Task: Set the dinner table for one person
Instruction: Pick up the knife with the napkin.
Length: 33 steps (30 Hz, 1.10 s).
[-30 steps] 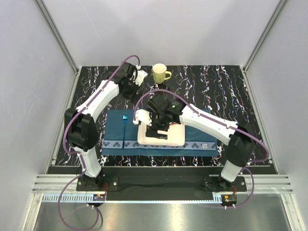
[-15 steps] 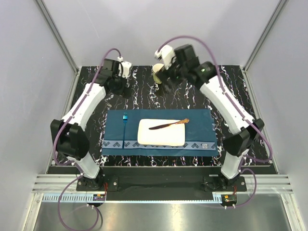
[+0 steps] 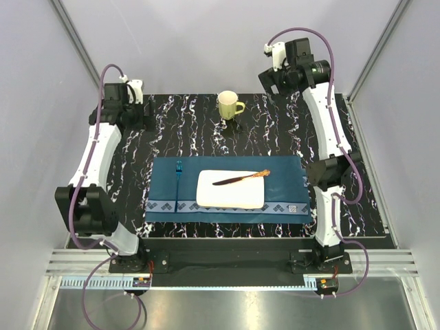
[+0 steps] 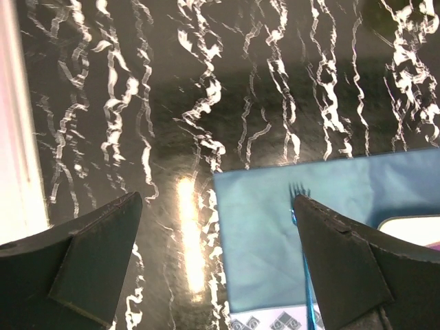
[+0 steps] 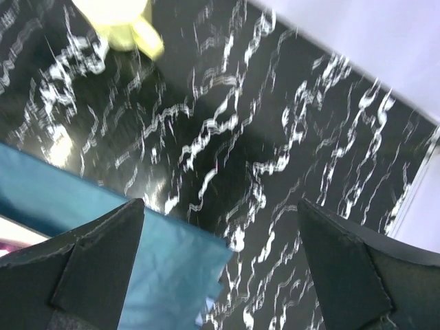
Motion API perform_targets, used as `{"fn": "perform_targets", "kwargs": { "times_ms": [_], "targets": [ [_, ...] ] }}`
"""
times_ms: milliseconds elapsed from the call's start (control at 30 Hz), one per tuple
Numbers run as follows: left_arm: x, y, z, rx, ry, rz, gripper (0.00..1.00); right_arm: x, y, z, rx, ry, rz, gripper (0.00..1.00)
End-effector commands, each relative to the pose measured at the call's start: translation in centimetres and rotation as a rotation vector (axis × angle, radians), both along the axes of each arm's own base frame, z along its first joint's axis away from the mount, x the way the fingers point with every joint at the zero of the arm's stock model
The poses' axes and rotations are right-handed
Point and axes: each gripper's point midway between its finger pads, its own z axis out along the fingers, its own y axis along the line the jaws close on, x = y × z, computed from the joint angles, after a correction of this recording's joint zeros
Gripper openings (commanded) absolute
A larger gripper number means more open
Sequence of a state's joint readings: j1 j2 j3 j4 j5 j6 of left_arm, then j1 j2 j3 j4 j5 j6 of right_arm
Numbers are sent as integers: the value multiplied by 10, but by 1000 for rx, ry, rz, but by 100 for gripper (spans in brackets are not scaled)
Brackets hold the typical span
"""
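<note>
On the dinner table (image 3: pixel 295 130), a dark blue placemat (image 3: pixel 282 185) holds a cream rectangular plate (image 3: pixel 230 194). A wooden-handled knife (image 3: pixel 240 178) lies slantwise across the plate. A blue fork (image 3: pixel 178 180) lies on the mat left of the plate. Behind the mat, a yellow-green mug (image 3: pixel 229 105) stands upright. My left gripper (image 3: pixel 135 114) hangs open over the far left of the table, holding nothing. My right gripper (image 3: pixel 272 78) is raised high at the far right, open and empty. The left wrist view shows the fork's tines (image 4: pixel 298 189) by my right finger.
White enclosure walls close in the table on the left, back and right. An aluminium rail (image 3: pixel 227 265) runs along the near edge, by the arm bases. In the right wrist view the mug (image 5: pixel 120 20) sits at the top and the placemat corner (image 5: pixel 158 268) lies below.
My right gripper let go of the knife on the plate, then rose and swung to the far right. My left arm pulled back toward the far left.
</note>
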<state>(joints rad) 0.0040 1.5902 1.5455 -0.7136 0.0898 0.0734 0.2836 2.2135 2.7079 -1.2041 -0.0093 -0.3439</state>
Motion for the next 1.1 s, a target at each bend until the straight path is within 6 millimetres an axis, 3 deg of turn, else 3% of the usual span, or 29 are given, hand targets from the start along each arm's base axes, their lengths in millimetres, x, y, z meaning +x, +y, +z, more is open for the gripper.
{"fn": "perform_targets", "kwargs": {
  "times_ms": [0,267,500,667,800,1067],
  "targets": [
    [-1,6,43,47,-166,11,99,-14,-6,-7,-33,56,11,100],
    [-1,20,44,119,-191,44,99,-9,-21,8,-93,-4,-5,100],
    [2,16,37,95,-191,43,99,-14,-26,4,-128,17,4,100],
    [2,6,34,87,-190,-33,99,-28,-25,-5,-143,71,49,100],
    [0,-7,32,147,-192,-130,99,-54,-14,-29,-119,201,155,100],
    [-6,-57,16,275,-153,-421,99,-80,-19,-41,-166,276,233,100]
  ]
}}
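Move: The knife lies on the plate about 22 cm back of my right hand, some 15 cm to its left and roughly 28 cm below. The plate's middle, on the napkin, is about 4 cm nearer my base than the knife and 3 cm farther left; the mug stands some 12 cm ahead of my right hand and 18 cm to its left. From my left hand the knife is about 12 cm back, 35 cm to the right and 21 cm below. I let my open right hand settle slightly down and to the right, hold it nearly still, then sink it back towards the knife, about 7 cm down and 4 cm back in all, tipping the fingers some 15 degrees further down. My left hand, also open, first rises 2 to 3 cm, waits, then swings about 5 cm right towards the knife, turning clockwise; neither hand reaches anything. ##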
